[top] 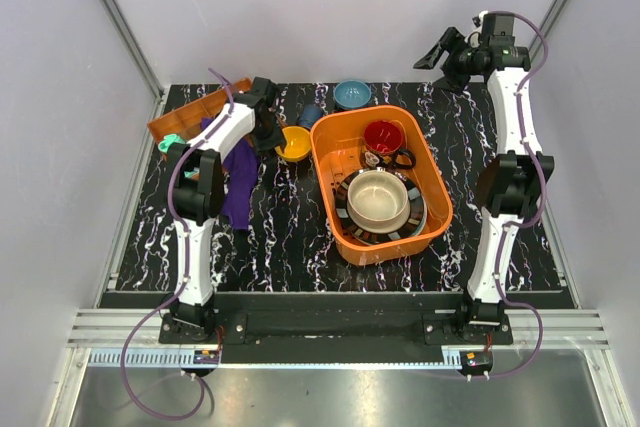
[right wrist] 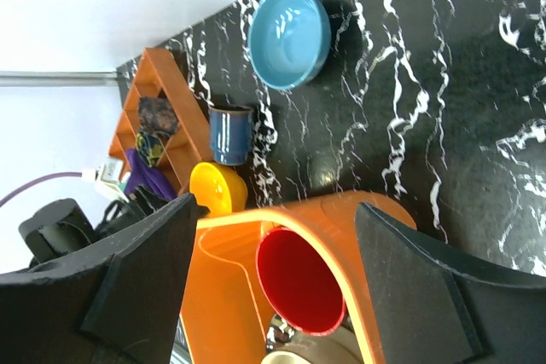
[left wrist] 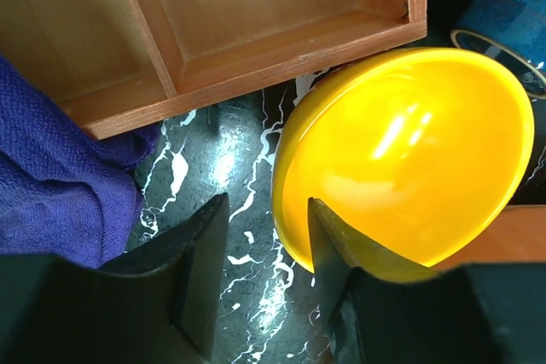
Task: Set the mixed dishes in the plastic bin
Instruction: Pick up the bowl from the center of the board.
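Observation:
The orange plastic bin (top: 432, 182) holds a red mug (top: 384, 136) and a beige bowl (top: 378, 197) stacked on a dark striped-rim plate (top: 352, 227). An orange-yellow bowl (top: 294, 144) lies on the table left of the bin. My left gripper (top: 268, 133) is at it. In the left wrist view the left gripper (left wrist: 267, 202) straddles the rim of the bowl (left wrist: 409, 142): one finger is inside the bowl, the other is over the table with a gap to the rim. My right gripper (top: 445, 51) hangs high at the back right, open and empty. A small blue bowl (top: 352, 94) stands behind the bin.
A dark blue cup (top: 311, 114) stands just behind the yellow bowl. The brown-orange compartment tray (top: 190, 115) lies at the back left, close to the bowl. A purple cloth (top: 240, 182) and a teal toy (top: 170, 144) lie beside the left arm.

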Motion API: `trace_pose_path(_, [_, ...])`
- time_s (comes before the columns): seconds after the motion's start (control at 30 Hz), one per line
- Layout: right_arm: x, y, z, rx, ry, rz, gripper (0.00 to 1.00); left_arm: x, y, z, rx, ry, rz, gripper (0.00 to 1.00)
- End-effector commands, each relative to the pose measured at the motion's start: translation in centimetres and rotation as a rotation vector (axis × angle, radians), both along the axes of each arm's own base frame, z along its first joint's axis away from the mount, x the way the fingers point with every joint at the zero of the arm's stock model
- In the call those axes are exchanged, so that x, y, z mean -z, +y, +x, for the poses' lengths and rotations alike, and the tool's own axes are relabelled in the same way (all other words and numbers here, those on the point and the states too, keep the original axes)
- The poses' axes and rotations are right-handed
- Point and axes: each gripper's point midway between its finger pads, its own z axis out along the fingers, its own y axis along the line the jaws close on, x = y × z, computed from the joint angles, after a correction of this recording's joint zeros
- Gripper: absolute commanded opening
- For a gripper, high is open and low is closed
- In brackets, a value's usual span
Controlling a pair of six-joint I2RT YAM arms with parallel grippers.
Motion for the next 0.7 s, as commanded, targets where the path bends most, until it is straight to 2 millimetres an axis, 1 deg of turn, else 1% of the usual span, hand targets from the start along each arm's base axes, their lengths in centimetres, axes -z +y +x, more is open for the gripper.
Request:
trace_pose_path(0.0, [-3.4,-0.1,-2.4,-0.012,-0.048,-0.051,0.84,-1.0,-0.8,1.5,-0.002,-0.052,-0.029,0.42])
trace_pose_path(0.07, [-3.4,-0.3,-3.0,-0.010,-0.037,-0.067,0.83,-0.8,-0.9,1.6,-0.004,-0.048,-0.032,0.36])
trace_pose_path(0.13, [-3.1,-0.5,-3.5,-0.011,-0.023,-0.084,0.83,-0.6,-1.0,1.6,-0.007,-0.046,-0.036,0.33])
trace_pose_path(0.17, [-3.4,-0.6,-3.9,-0.007,-0.024,-0.094,0.83,-0.5,-1.0,1.6,-0.007,-0.044,-0.035,0.31])
trace_pose_path(0.23, [-3.2,-0.8,-4.5,-0.008,-0.013,-0.106,0.83,-0.3,-1.1,1.5,-0.009,-0.041,-0.035,0.27])
trace_pose_path(0.27, [-3.4,-0.9,-4.9,-0.004,-0.009,-0.115,0.83,-0.3,-1.1,1.6,-0.010,-0.042,-0.036,0.23])
trace_pose_path(0.33, [-3.1,-1.0,-5.4,-0.003,0.003,-0.127,0.84,-0.2,-1.1,1.6,-0.014,-0.042,-0.038,0.18])
trace_pose_path(0.37, [-3.5,-1.1,-5.8,0.000,-0.002,-0.132,0.83,-0.2,-1.2,1.7,-0.016,-0.043,-0.039,0.15])
trace_pose_path(0.4, [-3.0,-1.2,-6.2,0.000,0.015,-0.135,0.83,-0.2,-1.3,1.6,-0.015,-0.043,-0.041,0.09])
trace_pose_path(0.47, [-3.0,-1.2,-6.6,0.002,0.020,-0.139,0.83,-0.2,-1.3,1.7,-0.016,-0.043,-0.042,0.03])
trace_pose_path(0.5, [-2.6,-1.2,-6.8,0.003,0.033,-0.139,0.83,-0.3,-1.3,1.7,-0.016,-0.046,-0.043,0.00])
trace_pose_path(0.57, [-2.6,-1.2,-7.1,0.005,0.035,-0.141,0.83,-0.4,-1.2,1.7,-0.020,-0.046,-0.041,0.00])
trace_pose_path(0.67, [-2.5,-1.3,-6.9,0.008,0.032,-0.141,0.83,-1.5,-1.2,1.9,-0.023,-0.069,-0.044,0.00])
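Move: The yellow bowl, leaning by the wooden tray's near right corner, has its middle about 5 cm right of the left gripper, some 2 cm ahead and 2 cm below; its left rim stands between the open fingers. The blue mug lies about 8 cm right and 9 cm ahead, the purple towel about 8 cm left and 9 cm back. The orange bin's middle is some 26 cm right and 11 cm back. From the right gripper the bowl lies about 32 cm left, 8 cm back and 22 cm below. Sink the left gripper about 1 cm at the yellow bowl's left rim, easing a little to the right, and close the half-open fingers until they pinch the rim, one finger inside the bowl and one outside, then hold there. Meanwhile draw the empty right gripper back about 6 cm, still wide open, tilting it slightly. ##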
